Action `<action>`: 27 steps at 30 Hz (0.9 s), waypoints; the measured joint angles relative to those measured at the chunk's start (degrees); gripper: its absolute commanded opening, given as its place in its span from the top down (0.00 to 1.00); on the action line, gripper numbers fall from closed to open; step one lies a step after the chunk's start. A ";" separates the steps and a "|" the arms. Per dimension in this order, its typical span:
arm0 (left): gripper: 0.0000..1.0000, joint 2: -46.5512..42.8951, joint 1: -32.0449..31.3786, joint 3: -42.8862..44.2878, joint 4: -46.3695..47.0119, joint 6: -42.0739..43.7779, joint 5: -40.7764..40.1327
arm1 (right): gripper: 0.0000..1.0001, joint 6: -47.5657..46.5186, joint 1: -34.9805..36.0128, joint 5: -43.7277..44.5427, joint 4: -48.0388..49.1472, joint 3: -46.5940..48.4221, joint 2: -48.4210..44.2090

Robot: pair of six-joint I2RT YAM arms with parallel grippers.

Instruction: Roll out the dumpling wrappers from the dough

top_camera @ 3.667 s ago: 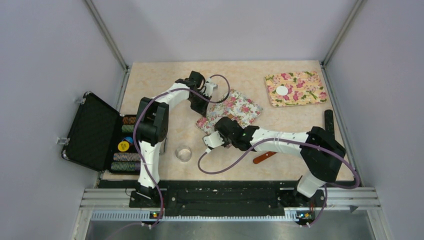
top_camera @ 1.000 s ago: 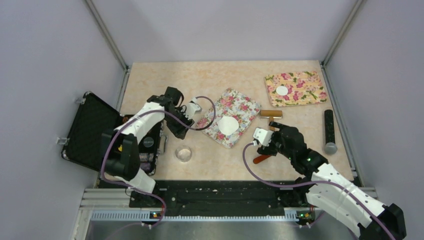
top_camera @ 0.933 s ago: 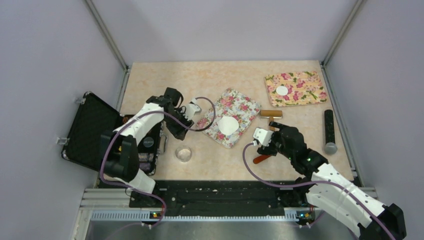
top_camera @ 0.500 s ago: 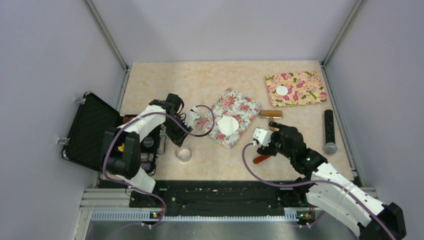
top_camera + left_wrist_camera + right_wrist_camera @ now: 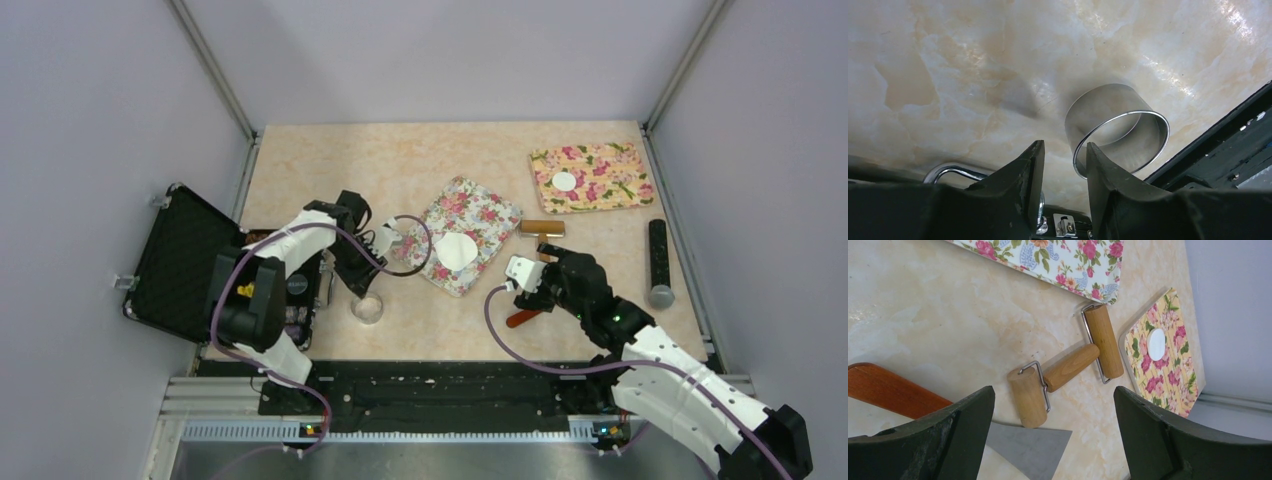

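A thin flat white dumpling wrapper [image 5: 455, 250] lies on the pink floral mat [image 5: 478, 215]. A smaller white round of dough [image 5: 565, 181] [image 5: 1156, 344] sits on the yellow floral mat [image 5: 600, 165]. My left gripper [image 5: 362, 285] [image 5: 1064, 146] hangs just over a shiny round ring [image 5: 367, 307] [image 5: 1118, 131]. Its jaws stand narrowly open and bare, the right finger [image 5: 1108, 175] by the ring's left wall. My right gripper [image 5: 535, 285] [image 5: 1053, 390] is wide open above a wooden roller [image 5: 541, 228] [image 5: 1070, 367], holding nothing.
A scraper with a red-brown handle [image 5: 525, 317] [image 5: 888, 390] and a grey blade [image 5: 1028, 450] lies under the right gripper. An open black case [image 5: 185, 265] [image 5: 1228, 150] stands at the left edge. A black cylinder [image 5: 658, 262] lies at the right.
My left gripper has moved toward the near edge, from beside the pink mat down to the ring, and its jaws have opened wider. The right arm has moved to the right.
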 measured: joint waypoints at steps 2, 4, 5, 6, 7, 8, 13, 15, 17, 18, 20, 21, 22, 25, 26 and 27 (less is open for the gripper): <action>0.80 0.42 -0.61 -0.35 0.11 -0.20 -0.04 | 0.12 0.00 0.00 0.00 0.00 0.00 0.00; 1.00 1.07 -1.33 -0.68 0.15 -0.61 -0.04 | 0.12 0.00 0.00 0.00 0.00 0.00 0.00; 1.00 1.46 -1.68 -0.76 0.17 -0.79 -0.07 | 0.12 0.00 0.00 0.00 0.00 0.00 0.00; 1.00 1.77 -2.01 -0.81 0.26 -0.90 -0.13 | 0.12 0.00 0.00 0.00 0.00 0.00 0.00; 1.00 1.79 -2.14 -0.79 0.24 -1.25 -0.15 | 0.12 0.00 0.00 0.00 0.00 0.00 0.00; 1.00 1.77 -2.27 -0.79 0.13 -1.46 -0.11 | 0.12 0.00 0.00 0.02 0.04 -0.04 0.00; 1.00 1.77 -2.45 3.58 -1.66 -2.89 -0.22 | 0.12 0.00 0.00 0.31 0.28 -0.26 0.00; 1.00 1.95 -2.75 9.14 -2.14 -4.33 -0.35 | 0.12 0.00 0.00 0.81 0.50 -0.26 0.15; 1.00 3.43 -3.52 17.05 -2.08 -6.36 -0.72 | 0.12 0.00 0.00 1.84 1.53 -0.26 0.74; 1.00 4.83 -4.22 21.75 -1.73 -7.74 -1.27 | 0.12 0.02 0.00 2.40 1.97 -0.26 0.98; 1.00 8.28 -5.84 29.42 -0.61 -9.99 -2.27 | 0.12 0.02 0.00 4.09 3.17 -0.31 1.49; 1.00 10.73 -7.02 33.73 -0.33 -11.15 -3.06 | 0.11 0.02 0.00 5.01 3.82 -0.42 1.64; 1.00 13.40 -8.22 37.48 0.00 -12.13 -3.61 | 0.11 0.02 0.00 5.81 4.74 -0.63 1.75; 1.00 21.59 -11.47 46.31 -0.35 -13.92 -4.79 | 0.11 0.00 -0.04 8.44 6.88 -1.22 1.97; 1.00 24.48 -12.52 48.83 -0.68 -14.43 -4.94 | 0.11 0.00 -0.07 9.14 7.63 -1.44 1.97; 1.00 27.15 -13.57 50.90 -1.14 -14.86 -5.09 | 0.11 0.00 -0.09 9.81 8.17 -1.49 1.99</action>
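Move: The metal ring stands just under the open left fingers, its middle about 4 cm back, 3 cm to the right and 3 cm below. From the left hand the case handle is some 6 cm left and level with it. The rolled wrapper is roughly 8 cm ahead and 23 cm right, on the flowered tray, whose middle lies 11 cm ahead and 23 cm right. The right hand has the ring about 37 cm left and 5 cm back. Ease the left gripper about 1 cm down and back, pinch the ring's thin wall near its rim, then lift and swing it quickly forward and right, rising some 10 cm, towards the wrapper on the tray. Let the fingers tip forward about 20 degrees and start sinking again at the end. Meanwhile drift the empty right hand 3 cm forward and right, turning slightly clockwise. ##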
